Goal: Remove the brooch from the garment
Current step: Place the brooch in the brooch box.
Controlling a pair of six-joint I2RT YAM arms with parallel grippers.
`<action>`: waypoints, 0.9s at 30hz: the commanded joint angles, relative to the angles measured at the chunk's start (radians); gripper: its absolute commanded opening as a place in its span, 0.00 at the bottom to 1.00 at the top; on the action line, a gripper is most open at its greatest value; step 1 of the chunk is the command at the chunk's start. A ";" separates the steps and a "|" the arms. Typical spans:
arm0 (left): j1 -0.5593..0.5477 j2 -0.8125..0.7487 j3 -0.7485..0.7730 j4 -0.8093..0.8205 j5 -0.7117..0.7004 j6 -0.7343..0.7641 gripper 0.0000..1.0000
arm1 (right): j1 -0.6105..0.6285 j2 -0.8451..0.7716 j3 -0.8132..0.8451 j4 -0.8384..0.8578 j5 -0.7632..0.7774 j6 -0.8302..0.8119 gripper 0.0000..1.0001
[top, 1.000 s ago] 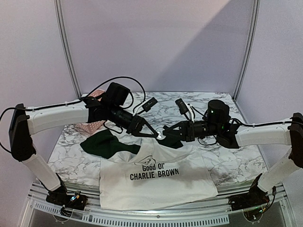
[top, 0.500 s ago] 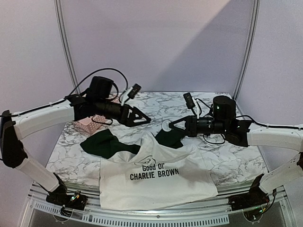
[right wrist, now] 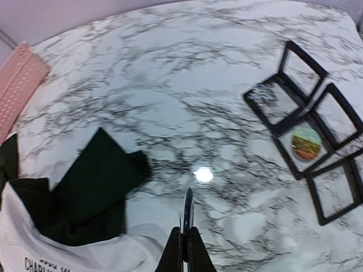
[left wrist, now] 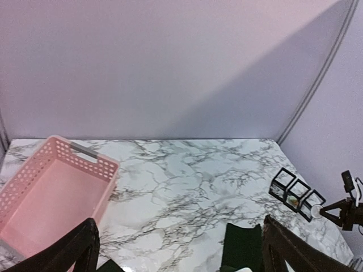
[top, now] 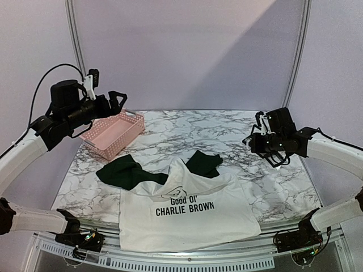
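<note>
The garment (top: 187, 215), a white T-shirt with dark green sleeves (top: 126, 173), lies flat at the table's front; the right wrist view catches its collar edge (right wrist: 74, 249) and one green sleeve (right wrist: 96, 181). My right gripper (right wrist: 185, 229) is shut on the brooch (right wrist: 188, 209), a thin round disc seen edge-on, held in the air above bare marble to the right of the garment. In the left wrist view the brooch (left wrist: 317, 212) shows as a white disc at that gripper's tip. My left gripper (top: 120, 101) stands open and empty, raised high over the back left; its fingers (left wrist: 85, 246) frame that view.
A pink perforated basket (top: 113, 133) stands at the back left, under the left arm. Several black display frames (right wrist: 306, 130) lie at the right; one holds a colourful round badge (right wrist: 306, 143), another a sparkly piece (right wrist: 262, 93). A marble table (top: 187, 136) carries everything.
Both grippers have left the collar. The left one opened and swung up and back to the left. The right one drew back to the right, carrying the brooch off the garment.
</note>
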 commanded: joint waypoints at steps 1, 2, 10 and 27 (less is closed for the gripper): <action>0.035 -0.041 -0.016 -0.077 -0.155 0.022 0.99 | -0.103 0.029 0.033 -0.147 0.133 -0.040 0.00; 0.038 -0.050 -0.030 -0.088 -0.151 0.022 1.00 | -0.120 0.036 0.038 -0.156 0.152 -0.044 0.00; 0.069 -0.079 -0.119 -0.191 -0.263 0.027 1.00 | -0.170 0.192 0.105 -0.220 0.340 -0.086 0.00; 0.099 -0.146 -0.125 -0.195 -0.321 0.064 0.99 | -0.228 0.455 0.233 -0.327 0.544 -0.128 0.00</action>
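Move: The empty open compartment of the brooch box lies about 18 cm to the right of the right hand, 6 cm ahead and 16 cm below; this hand already holds the round brooch. From the hand, the compartment with the coloured disc is some 11 cm ahead and 13 cm right; the one with the silver brooch is about 16 cm ahead and 8 cm right. From the open left hand, the empty compartment is roughly 59 cm right, 5 cm ahead and far below. Still pinching the brooch, the right hand swings 15 cm right and 9 down towards the empty compartment; left retreats leftward. ##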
